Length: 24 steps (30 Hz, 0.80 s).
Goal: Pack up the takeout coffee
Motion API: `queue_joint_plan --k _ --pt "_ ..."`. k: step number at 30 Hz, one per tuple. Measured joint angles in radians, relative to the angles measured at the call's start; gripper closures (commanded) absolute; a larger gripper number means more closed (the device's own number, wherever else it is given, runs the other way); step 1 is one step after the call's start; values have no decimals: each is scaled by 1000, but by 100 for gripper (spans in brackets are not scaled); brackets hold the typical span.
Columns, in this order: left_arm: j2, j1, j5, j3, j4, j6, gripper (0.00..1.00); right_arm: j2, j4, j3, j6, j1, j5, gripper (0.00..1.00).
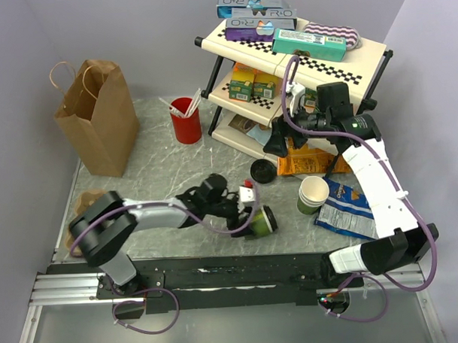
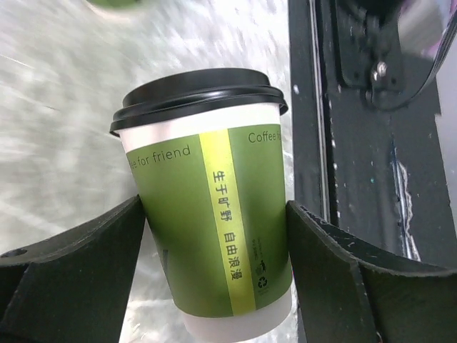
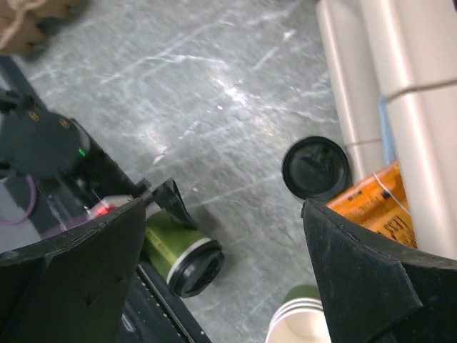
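The takeout coffee (image 1: 259, 221), a green paper cup with a black lid, lies on its side near the table's front rail, lid pointing right. My left gripper (image 1: 251, 214) is shut on it, one finger on each side of the cup wall. In the left wrist view the takeout coffee (image 2: 214, 214) fills the gap of the left gripper (image 2: 214, 202), both pads touching it. The right wrist view shows the same takeout coffee (image 3: 178, 250) from above. My right gripper (image 3: 225, 206) hangs open and empty in front of the shelf rack, well apart from the cup.
A brown paper bag (image 1: 99, 116) stands open at the back left. A red cup with sticks (image 1: 186, 120) is behind the middle. A loose black lid (image 1: 261, 170), a stack of lidless cups (image 1: 312, 195), snack bags (image 1: 347, 209) and the shelf rack (image 1: 300, 56) crowd the right.
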State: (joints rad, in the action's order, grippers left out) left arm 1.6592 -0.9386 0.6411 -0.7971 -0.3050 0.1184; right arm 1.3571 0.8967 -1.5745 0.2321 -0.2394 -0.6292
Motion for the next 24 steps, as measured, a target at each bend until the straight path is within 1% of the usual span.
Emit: queue_joint_plan --k 3,7,12,14,17,20,24 --pt "-100 27 -21 73 -98 -12 34 17 1 -18 -10 0 -75 2" --pt "-202 69 -92 139 -254 -29 34 64 0 -24 -24 -23 -146 1" --pt "-224 157 -193 195 -401 -35 34 127 0 -24 -46 -88 -154 0" --pt "-224 187 -216 211 -430 -36 34 145 -5 -25 -66 -100 -125 2" --pt "-239 221 -227 245 -461 -51 35 182 -12 -53 -97 -103 -8 5" --pt "-282 236 -229 292 -477 -65 36 228 -27 -88 -109 -110 93 7" --pt "-347 241 -228 354 -513 -97 37 283 -37 -90 -110 -140 188 10"
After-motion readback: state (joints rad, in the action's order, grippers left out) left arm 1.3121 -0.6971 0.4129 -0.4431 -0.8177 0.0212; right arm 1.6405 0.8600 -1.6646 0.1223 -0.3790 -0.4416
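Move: The lidded coffee cup sits in the left fingers. From that hand the paper bag stands some 33 cm ahead and 50 cm left, the red straw holder about 34 cm ahead and 22 cm left, and the loose black lid roughly 22 cm ahead, 4 cm right and 8 cm below. From the empty right hand, the held cup is about 13 cm back, 4 cm left and 22 cm below; the loose lid 9 cm ahead, 1 cm left and 30 cm below. The lidded cup, still pinched by the left hand, is swept forward, left and up about 9 cm each way, rising and reaching first, then drifting left, while the wrist turns counter-clockwise and tips the fingers up to face forward-right. The open right hand goes some 5 cm left, then forward, sinking about 7 cm overall, and closes in on the cup without touching it. ##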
